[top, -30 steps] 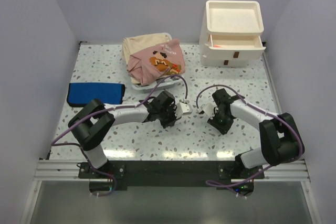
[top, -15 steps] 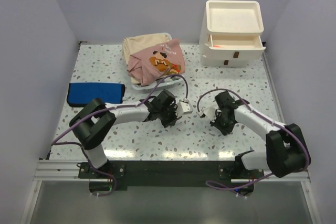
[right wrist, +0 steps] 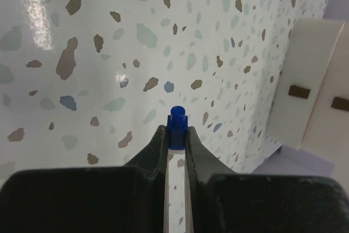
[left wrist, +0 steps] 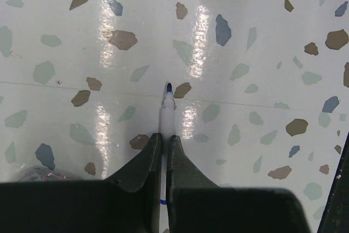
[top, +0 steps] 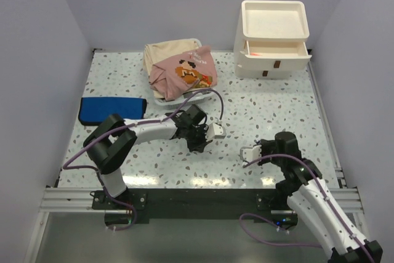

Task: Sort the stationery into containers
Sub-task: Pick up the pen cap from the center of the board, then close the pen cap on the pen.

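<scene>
My left gripper (left wrist: 164, 136) is shut on a slim white pen (left wrist: 167, 107) whose bare blue tip points out over the speckled table; in the top view this gripper (top: 198, 145) hangs near the table's middle. My right gripper (right wrist: 176, 132) is shut on a small blue cap (right wrist: 177, 119), held above the table. From above, the right gripper (top: 265, 148) is near the front right, well apart from the left one. The cream-white drawer unit (top: 274, 35) stands at the back right, its top drawer (top: 274, 48) slightly open; it also shows in the right wrist view as the drawer unit (right wrist: 316, 91).
A clear basket heaped with pink and beige clothes (top: 181, 72) sits at the back centre. A blue pouch (top: 112, 109) lies on the left side of the table. Purple cables loop over both arms.
My right arm has drawn back toward the near edge with its jaws closed on the blue cap, away from the left gripper. The left gripper has shifted only slightly.
</scene>
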`<action>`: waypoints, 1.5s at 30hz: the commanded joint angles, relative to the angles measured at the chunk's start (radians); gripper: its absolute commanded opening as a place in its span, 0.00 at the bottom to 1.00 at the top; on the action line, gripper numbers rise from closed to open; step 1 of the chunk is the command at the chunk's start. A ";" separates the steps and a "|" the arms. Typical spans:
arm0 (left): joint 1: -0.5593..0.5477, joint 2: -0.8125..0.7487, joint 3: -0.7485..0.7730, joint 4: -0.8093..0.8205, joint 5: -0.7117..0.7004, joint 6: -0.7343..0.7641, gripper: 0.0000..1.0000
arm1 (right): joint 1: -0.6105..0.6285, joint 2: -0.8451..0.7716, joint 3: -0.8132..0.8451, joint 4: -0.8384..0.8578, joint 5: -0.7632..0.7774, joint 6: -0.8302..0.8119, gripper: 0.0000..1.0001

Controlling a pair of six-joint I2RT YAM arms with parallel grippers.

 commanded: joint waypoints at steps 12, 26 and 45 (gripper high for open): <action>0.004 0.001 0.045 0.008 0.039 -0.030 0.00 | 0.004 0.084 -0.298 0.507 -0.383 -0.588 0.00; 0.007 -0.017 0.116 0.091 -0.013 -0.093 0.00 | 0.050 0.555 -0.163 0.938 -0.417 -0.464 0.00; 0.031 0.089 0.223 0.151 -0.034 -0.206 0.00 | 0.274 0.773 0.007 1.029 -0.017 -0.148 0.00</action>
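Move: The right hand has the blue pen cap, and the bare pen tip it is heading for lies about 21 cm to its left, roughly level fore and aft, some 8 cm lower. From the left hand, which holds the pen with its tip poking out about 5 cm to the right, the cap is about 25 cm to the right, 2 cm ahead and 8 cm up. The clear cup stands 6 cm ahead and 3 cm left of the left hand, the blue tub 6 cm ahead and 12 cm left. Leftward and forward, about 14 and 7 cm, the right hand brings the still-pinched cap to the pen tip, dipping some 7 cm then rising halfway; it swings about 35 degrees counter-clockwise, then slightly back. The left hand keeps the pen, first edging back, then going forward, right and up some 9 cm towards the cap, the pen tip lifting slightly. ##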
